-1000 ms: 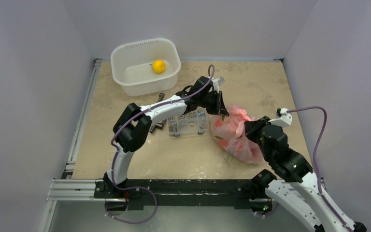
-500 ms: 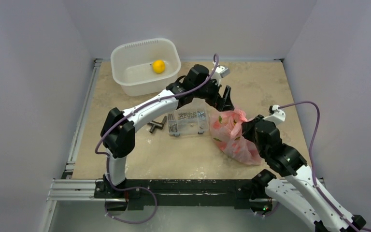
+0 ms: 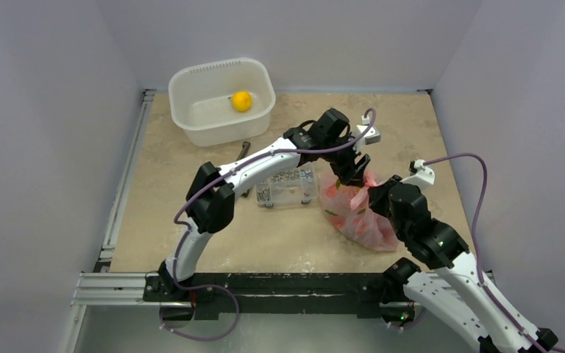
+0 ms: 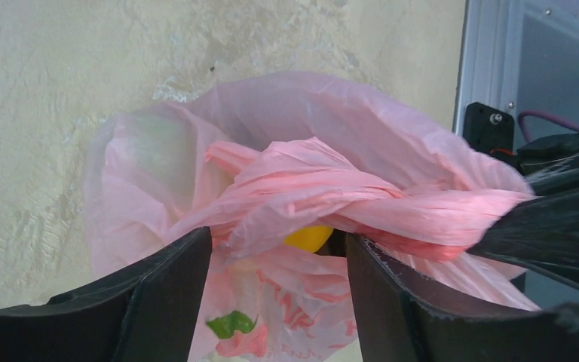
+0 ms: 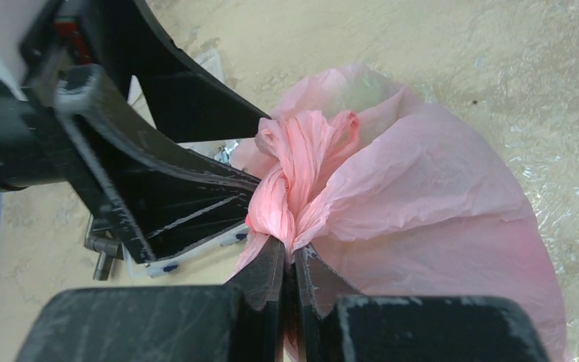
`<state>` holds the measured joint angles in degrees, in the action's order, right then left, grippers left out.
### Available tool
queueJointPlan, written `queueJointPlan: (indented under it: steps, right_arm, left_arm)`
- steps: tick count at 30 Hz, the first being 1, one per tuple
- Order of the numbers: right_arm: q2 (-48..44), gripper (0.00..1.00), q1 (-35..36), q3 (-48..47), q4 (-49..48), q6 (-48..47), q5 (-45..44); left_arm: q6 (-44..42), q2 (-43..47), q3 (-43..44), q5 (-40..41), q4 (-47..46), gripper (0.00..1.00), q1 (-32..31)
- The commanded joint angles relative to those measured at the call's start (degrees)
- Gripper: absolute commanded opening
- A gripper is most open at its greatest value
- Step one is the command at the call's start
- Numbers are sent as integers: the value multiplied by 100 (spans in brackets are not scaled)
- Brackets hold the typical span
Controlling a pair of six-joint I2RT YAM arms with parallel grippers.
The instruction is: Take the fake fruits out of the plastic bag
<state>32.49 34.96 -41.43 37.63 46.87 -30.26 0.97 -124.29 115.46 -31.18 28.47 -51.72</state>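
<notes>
The pink plastic bag (image 3: 353,212) lies right of centre on the table, its top twisted into a rope (image 5: 301,162). My right gripper (image 5: 292,255) is shut on the near end of that twist. My left gripper (image 4: 277,243) hangs over the bag's top, open, with one finger on each side of the twisted film. In the left wrist view a bit of a yellow fake fruit (image 4: 307,237) shows under the twist, inside the bag. Green and red patches (image 4: 230,324) show through the film. Another round yellow fake fruit (image 3: 242,101) lies in the white tub (image 3: 191,125).
A clear rigid box of screws (image 3: 287,186) stands just left of the bag, under the left forearm. A grey metal tool with a T-shaped head lies left of that box. The white tub sits at the back left. Grey walls close in the table.
My left gripper has opened, swung right and come over the bag's twisted top. My right gripper has kept its hold.
</notes>
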Motion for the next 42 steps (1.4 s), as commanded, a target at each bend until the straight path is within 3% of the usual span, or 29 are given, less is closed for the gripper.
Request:
queueJointPlan:
  steps: [1, 7, 9, 12, 13, 16, 19, 22, 25, 28, 32, 34, 37, 38, 42]
  right_arm:
    - [-102, 0, 2, -217, -84, -54, -6]
    - [-102, 0, 11, -225, -71, -25, 20]
    - [-110, 0, 9, -202, -96, -12, 28]
    - [-86, 0, 10, -181, -116, -15, 44]
    - [-71, 0, 4, -181, -111, -15, 34]
    - [-37, 0, 11, -173, 54, 185, -150]
    - [-152, 0, 6, -201, 621, 1150, -685]
    - [-660, 0, 8, 62, 689, 1702, -785]
    - [-1287, 2, 11, 382, 324, 1779, -618]
    - [-1362, 15, 8, 427, 272, 1460, -490]
    - [-801, 35, 9, -179, 729, 745, -505]
    - [-437, 52, 10, -514, 727, 272, -329]
    - [248, 58, 8, -1086, 728, -275, 108]
    - [446, 65, 8, -1284, 759, -396, 89]
    - [1476, 79, 4, -2275, 1592, -370, -534]
  left_arm:
    - [-327, -154, 432, 62, 242, 65, -7]
    - [249, -325, 527, 1031, 20, 67, -31]
    - [505, -356, 611, 1203, -96, 55, -35]
    - [1030, -420, 771, 1584, -174, 14, -2]
    - [1264, -436, 846, 1791, -126, 4, 41]
    - [2234, -255, 567, 1956, -460, 0, 345]
    - [3667, 223, -576, 1120, -2018, 0, 817]
    - [5604, 380, -1613, 179, -4488, 0, 1313]
    - [6862, 112, -1839, -424, -5973, 0, 1522]
    - [7074, 23, -1901, -695, -6271, 0, 1515]
    - [6468, 324, -2271, -637, -5744, 0, 1460]
    - [6169, 480, -2476, -559, -5449, 0, 1454]
    - [5871, 629, -2674, -470, -5086, 0, 1415]
    - [5841, 647, -2724, -464, -5034, 0, 1399]
    - [5834, 704, -2818, -450, -5014, 0, 1343]
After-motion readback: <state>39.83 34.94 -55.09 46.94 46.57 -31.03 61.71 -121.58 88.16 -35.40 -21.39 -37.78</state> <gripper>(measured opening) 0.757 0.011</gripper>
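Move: The knotted neck of the bag is roughly 2 cm to the right of my open left hand, 1 cm ahead and 2 cm below. From that same hand the fruit-filled body of the bag lies about 6 cm back, 2 cm right and 12 cm down, and the parts box 3 cm ahead, some 18 cm left and 15 cm down. My right fingers already pinch the bag's gathered end, with the knot about 4 cm straight ahead at their height. While my right hand holds the gathered end still, I sink my left hand about 2 cm, slide it forward past the knot and shut its fingers on the plastic. Then I drag that plastic about 13 cm forward in all, bearing left and up with the wrist turning over 50 degrees, and ease back 3 cm. My right hand shifts a little back and right, opens to let the plastic go, then rises. ##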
